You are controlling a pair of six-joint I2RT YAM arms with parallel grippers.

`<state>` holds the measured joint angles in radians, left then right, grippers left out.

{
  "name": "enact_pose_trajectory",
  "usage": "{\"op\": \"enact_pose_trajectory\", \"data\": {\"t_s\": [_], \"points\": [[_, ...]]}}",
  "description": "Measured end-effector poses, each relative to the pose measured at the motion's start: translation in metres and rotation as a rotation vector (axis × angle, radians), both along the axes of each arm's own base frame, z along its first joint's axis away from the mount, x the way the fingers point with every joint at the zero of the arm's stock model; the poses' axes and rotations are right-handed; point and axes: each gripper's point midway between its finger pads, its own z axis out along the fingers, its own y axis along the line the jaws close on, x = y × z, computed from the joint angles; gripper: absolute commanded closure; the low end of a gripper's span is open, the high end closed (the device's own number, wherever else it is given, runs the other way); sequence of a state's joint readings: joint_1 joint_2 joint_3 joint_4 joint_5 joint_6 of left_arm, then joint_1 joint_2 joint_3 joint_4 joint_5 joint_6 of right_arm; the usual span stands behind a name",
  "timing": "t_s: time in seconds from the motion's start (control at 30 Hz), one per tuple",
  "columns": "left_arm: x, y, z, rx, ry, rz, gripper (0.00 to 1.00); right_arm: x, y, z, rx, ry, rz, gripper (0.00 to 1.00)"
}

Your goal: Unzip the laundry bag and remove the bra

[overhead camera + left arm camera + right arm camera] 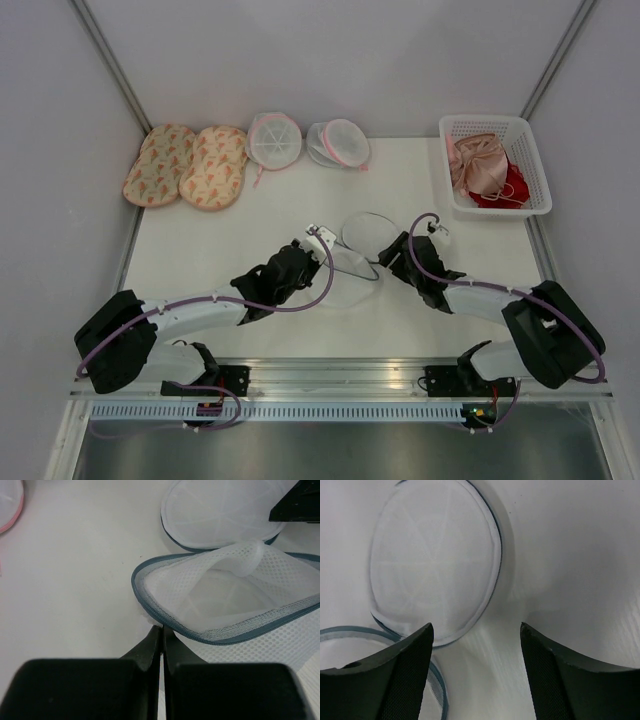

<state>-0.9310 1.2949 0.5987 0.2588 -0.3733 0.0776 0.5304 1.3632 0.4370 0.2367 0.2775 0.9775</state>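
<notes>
The laundry bag (352,266), white mesh with a dark grey zipper rim, lies unzipped at mid-table, its mouth (225,595) gaping and nothing visible inside. Its round lid flap (368,232) (435,565) lies flat beyond it. My left gripper (162,627) (322,250) is shut at the near corner of the rim, pinching the mesh edge. My right gripper (476,625) (392,254) hovers open over bare table just right of the flap, with nothing between its fingers. The beige-pink bra (478,162) lies in the white basket (537,172) at the back right.
A dark red garment (507,190) shares the basket with the bra. Two white mesh pouches with pink trim (273,140) (338,143) and two patterned pads (160,165) (213,167) line the back edge. Walls close in the left, right and far sides.
</notes>
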Motion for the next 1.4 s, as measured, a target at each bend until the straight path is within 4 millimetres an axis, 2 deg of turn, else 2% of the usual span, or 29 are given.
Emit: {"op": "enact_pose_trajectory", "data": {"t_s": [0.2,0.23,0.3,0.33,0.4,0.53,0.6,0.67,0.73,0.83,0.87,0.93,1.03,1.07,1.17,1.27,1.4], "points": [[-0.002,-0.005,0.001,-0.018,-0.002,-0.034,0.98,0.021,0.005,-0.004,0.103,-0.05,-0.068,0.48],[-0.002,-0.005,0.001,-0.019,-0.003,-0.039,0.98,0.025,0.006,-0.006,0.12,-0.056,-0.079,0.59],[-0.003,-0.006,0.0,-0.021,-0.001,-0.049,0.98,0.032,0.008,-0.01,0.141,-0.067,-0.09,0.7],[-0.003,-0.007,0.0,-0.024,0.0,-0.055,0.98,0.035,0.008,-0.012,0.152,-0.073,-0.098,0.83],[-0.003,-0.008,0.001,-0.029,-0.002,-0.058,0.98,0.038,0.011,-0.014,0.164,-0.081,-0.099,0.97],[-0.001,-0.008,0.003,-0.04,-0.002,-0.06,0.98,0.038,0.011,-0.01,0.152,-0.099,-0.077,1.0],[0.001,-0.007,0.003,-0.045,-0.003,-0.058,0.98,0.036,0.01,0.0,0.127,-0.124,-0.053,0.99],[0.004,-0.005,0.004,-0.048,-0.006,-0.051,0.98,0.032,0.008,0.017,0.08,-0.163,-0.026,0.99],[0.007,-0.004,0.002,-0.049,-0.006,-0.041,0.98,0.025,0.007,0.044,0.017,-0.221,0.001,1.0],[0.015,-0.002,-0.003,-0.039,0.002,-0.023,0.89,0.015,0.012,0.087,-0.099,-0.308,0.034,1.0],[0.018,-0.003,-0.004,-0.038,0.004,-0.018,0.75,0.012,0.016,0.1,-0.139,-0.329,0.045,0.99],[0.025,-0.007,-0.001,-0.046,0.005,-0.004,0.58,0.006,0.024,0.12,-0.236,-0.35,0.069,1.0],[0.035,-0.01,0.011,-0.079,-0.008,0.033,0.01,-0.003,0.028,0.13,-0.4,-0.338,0.085,1.0],[0.038,-0.011,0.018,-0.099,-0.014,0.05,0.0,-0.009,0.034,0.129,-0.441,-0.333,0.109,1.0],[0.045,-0.005,0.039,-0.16,-0.027,0.118,0.0,-0.023,0.034,0.12,-0.617,-0.296,0.13,1.0],[0.042,0.014,0.069,-0.239,-0.041,0.183,0.0,-0.032,0.029,0.115,-0.793,-0.264,0.134,1.0],[0.028,0.048,0.122,-0.396,-0.09,0.282,0.0,-0.038,0.017,0.12,-1.008,-0.265,0.092,1.0]]}}
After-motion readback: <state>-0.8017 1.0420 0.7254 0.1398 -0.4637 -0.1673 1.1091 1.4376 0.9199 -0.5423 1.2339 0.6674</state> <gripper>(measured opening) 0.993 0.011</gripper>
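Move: The bag's round unzipped lid has its middle some 4 cm ahead of the open right fingers, 5 cm to their left and 2 cm lower; its near right rim is just in front of them. The bag's body lies about 7 cm back and 10 cm left of that hand, the white basket about 22 cm ahead and 27 cm right. From the left hand, already pinching the body's zip edge, the lid's middle is roughly 8 cm ahead, 12 cm right and 9 cm below. The right fingers pinch the lid's near right rim after a reach of about 4 cm forward and slightly down; then that hand lifts some 14 cm and draws back with the lid, rolling its left side down by about 65 degrees. The left keeps its pinch during this lift's start, eases forward, opens wide to let go of the zip edge, and pulls away up and left. ##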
